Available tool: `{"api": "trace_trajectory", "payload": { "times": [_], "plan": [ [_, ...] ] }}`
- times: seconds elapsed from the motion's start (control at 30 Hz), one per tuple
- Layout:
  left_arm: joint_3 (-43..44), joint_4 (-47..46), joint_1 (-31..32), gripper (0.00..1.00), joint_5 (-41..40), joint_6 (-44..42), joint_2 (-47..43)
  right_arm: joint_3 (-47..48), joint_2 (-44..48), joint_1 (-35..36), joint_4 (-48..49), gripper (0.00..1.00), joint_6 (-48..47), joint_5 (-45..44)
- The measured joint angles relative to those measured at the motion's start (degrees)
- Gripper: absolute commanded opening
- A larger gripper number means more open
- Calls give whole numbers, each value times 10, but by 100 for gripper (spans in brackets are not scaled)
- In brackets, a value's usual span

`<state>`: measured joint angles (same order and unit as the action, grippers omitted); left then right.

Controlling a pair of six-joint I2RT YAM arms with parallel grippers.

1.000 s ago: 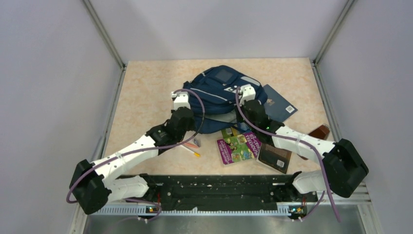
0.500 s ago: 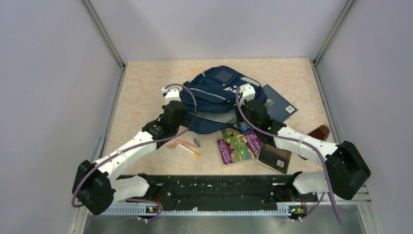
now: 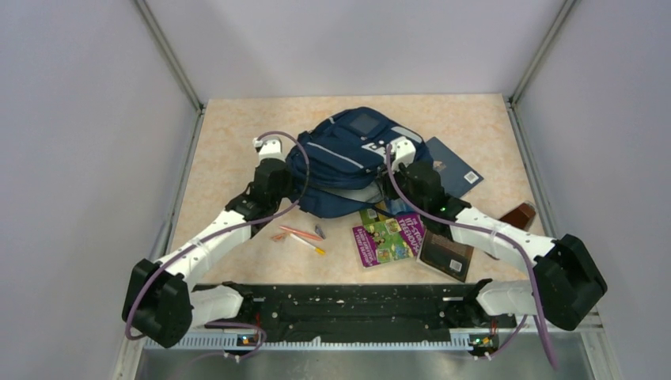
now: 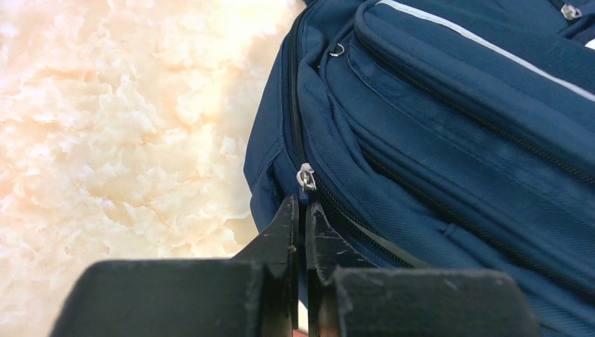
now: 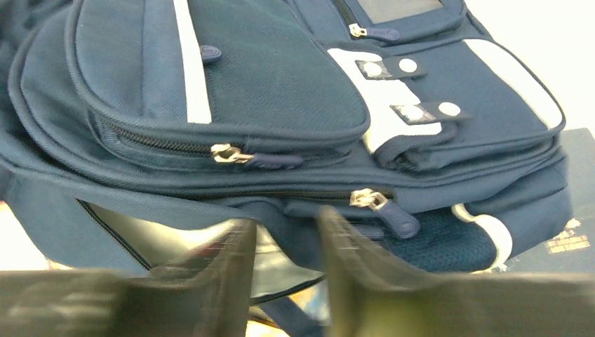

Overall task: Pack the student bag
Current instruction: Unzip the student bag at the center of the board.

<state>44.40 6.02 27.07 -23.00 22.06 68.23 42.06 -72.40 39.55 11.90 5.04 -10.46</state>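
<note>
The student bag [image 3: 348,150], navy with pale stripes, lies in the middle of the table. Along its left side my left gripper [image 4: 302,203] is shut on the blue tab of a silver zipper pull [image 4: 306,179]; from above that gripper [image 3: 278,158] sits at the bag's left edge. My right gripper [image 5: 284,225] is at the bag's near right edge [image 3: 392,170]. Its blurred fingers stand apart, astride the rim of the open main compartment, whose light grey lining [image 5: 175,235] shows. A second zipper pull [image 5: 379,203] lies just beyond the right finger.
A purple and green book [image 3: 386,235] and a dark brown book [image 3: 445,255] lie near the bag's front. A navy book [image 3: 453,169] lies at its right, a brown object [image 3: 519,214] further right. Pens [image 3: 301,236] lie between the arms.
My left gripper has travelled left and away along the bag's side, still shut on the zipper tab. The right gripper's jaws have parted.
</note>
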Motion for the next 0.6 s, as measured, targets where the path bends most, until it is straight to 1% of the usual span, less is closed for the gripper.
{"api": "trace_trajectory", "payload": {
  "times": [0.03, 0.07, 0.17, 0.23, 0.37, 0.47, 0.53, 0.6],
  "plan": [
    [-4, -3, -1, 0, 3, -2, -1, 0, 0, -3, -4, 66, 0, 9],
    [-20, -12, -5, 0, 14, -5, -8, 0, 0, -6, -11, 70, -2, 19],
    [-52, -20, -11, 0, 37, -10, -23, 0, 5, -11, -40, 76, -4, 55],
    [-68, -24, -12, 0, 52, -12, -32, 0, 17, -11, -55, 77, -3, 82],
    [-79, -24, -12, 0, 76, -18, -37, 1, 52, 5, -55, 77, 0, 129],
    [-79, -26, -12, 0, 83, -23, -37, 5, 62, 51, -50, 77, -3, 148],
    [-79, -26, -12, 0, 87, -23, -39, 5, 61, 90, -38, 72, -3, 167],
    [-80, -26, -12, 0, 89, -24, -42, 5, 50, 122, -13, 71, 2, 182]
  ]
}}
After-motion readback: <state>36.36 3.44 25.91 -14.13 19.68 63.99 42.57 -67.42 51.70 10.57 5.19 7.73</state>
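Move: The right hand is at the right part of the bag's open mouth, fingers slightly parted; the student bag's sagging near-left edge lies about 14 cm to its left, 4 cm back and 8 cm below. The zip pull is some 22 cm to its left, level with it. The purple book lies about 10 cm back, 1 cm right and 12 cm below. The left hand holds that zip pull right at its fingertips; the pink pens lie about 7 cm back, 2 cm right and 11 cm down from it. Back and to the left goes the right hand, about 10 cm each way, after a slight dip and then rising some 3 cm; it lets go of the mouth's cloth, opens wide and swings about 30 degrees counter-clockwise towards the bag's near-left edge. The left hand keeps its pinch on the zip pull, sinking and easing back about 3 cm each, then holding there. ##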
